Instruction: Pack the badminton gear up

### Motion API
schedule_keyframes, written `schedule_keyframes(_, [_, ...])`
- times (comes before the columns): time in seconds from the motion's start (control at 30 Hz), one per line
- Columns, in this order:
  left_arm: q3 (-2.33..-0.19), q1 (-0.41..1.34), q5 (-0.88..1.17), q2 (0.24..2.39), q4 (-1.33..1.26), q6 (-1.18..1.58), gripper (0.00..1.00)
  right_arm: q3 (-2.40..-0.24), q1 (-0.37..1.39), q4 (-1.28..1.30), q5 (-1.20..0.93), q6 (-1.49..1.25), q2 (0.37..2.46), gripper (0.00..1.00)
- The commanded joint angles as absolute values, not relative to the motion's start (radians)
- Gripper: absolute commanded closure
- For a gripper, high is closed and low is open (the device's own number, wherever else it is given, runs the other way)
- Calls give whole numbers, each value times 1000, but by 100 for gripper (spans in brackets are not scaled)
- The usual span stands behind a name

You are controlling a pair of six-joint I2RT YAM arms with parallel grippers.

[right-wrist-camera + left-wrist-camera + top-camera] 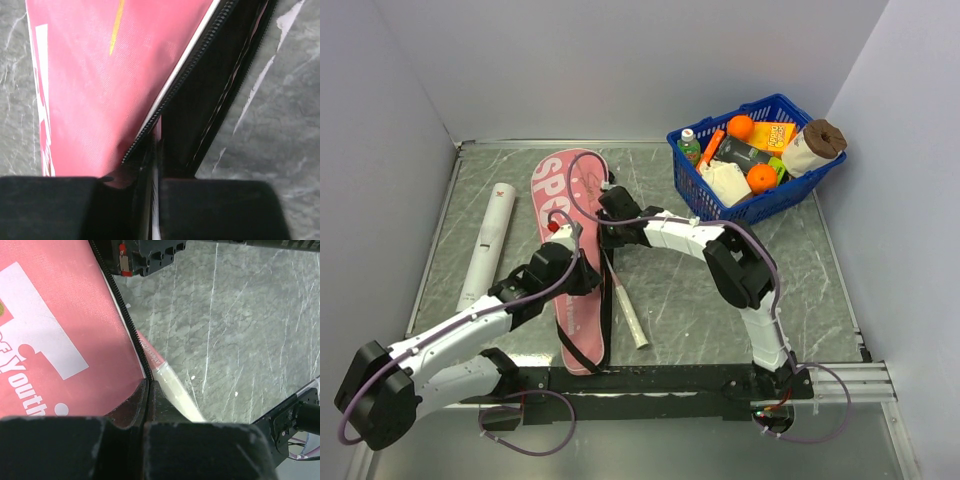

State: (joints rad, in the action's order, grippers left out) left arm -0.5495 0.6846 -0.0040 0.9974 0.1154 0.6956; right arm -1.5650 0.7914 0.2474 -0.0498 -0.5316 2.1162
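The pink bag lettered "SPO" lies lengthwise left of the table's centre, with its black strap along its right side. A racket's white handle sticks out of that side near the lower end. My left gripper is shut on the bag's zipper edge, with the white handle just to its right. My right gripper, higher up the same side, has its jaws closed on the racket's thin shaft, beside the zipper edge of the bag. The long white tube lies on the table left of the bag.
A blue basket of groceries stands at the back right with a paper roll leaning on its rim. The right arm's wrist hangs close above my left gripper. Grey walls close in the table on three sides.
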Motion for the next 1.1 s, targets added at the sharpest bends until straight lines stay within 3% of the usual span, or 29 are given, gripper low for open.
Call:
schedule_keyframes(0.0, [-589, 696, 20, 1005, 57, 693, 99, -1568, 788, 110, -89, -549, 2073, 73])
schedule_keyframes(0.2, [-586, 696, 11, 1015, 54, 686, 99, -1359, 756, 89, -87, -535, 1898, 59])
schedule_keyframes(0.6, [-600, 698, 2, 1023, 60, 666, 99, -916, 695, 202, -233, -509, 1422, 57])
schedule_keyframes(0.87, [-618, 698, 6, 993, 81, 657, 99, -766, 696, 190, -481, -494, 1322, 57])
schedule_keyframes(1.07, [-609, 699, 9, 976, 77, 661, 99, -687, 712, 86, -567, -522, 1373, 57])
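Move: Some 19 cm back and 7 cm to the right of the right hand, roughly 4 cm lower, lies the middle of the racket's white handle; these fingers are on the same racket's thin shaft at the open side of the bag. The pink bag's middle is about 8 cm left and 5 cm back of this hand, the bag's black end strap about 6 cm left and 29 cm back. From the left hand the handle is about 10 cm right, 5 cm back and 6 cm below. Letting go of the shaft, the right fingers open to nearly half and the hand leaves the bag's mouth, going right and back while rising about 6 cm; it then travels mainly back, sinking again, towards the racket handle, ending about 18 cm back and 13 cm right of its start. Its wrist turns roughly 20 degrees on the way. The left hand stays, shut on the bag's zip edge, dipping about 1 cm and rising again. ##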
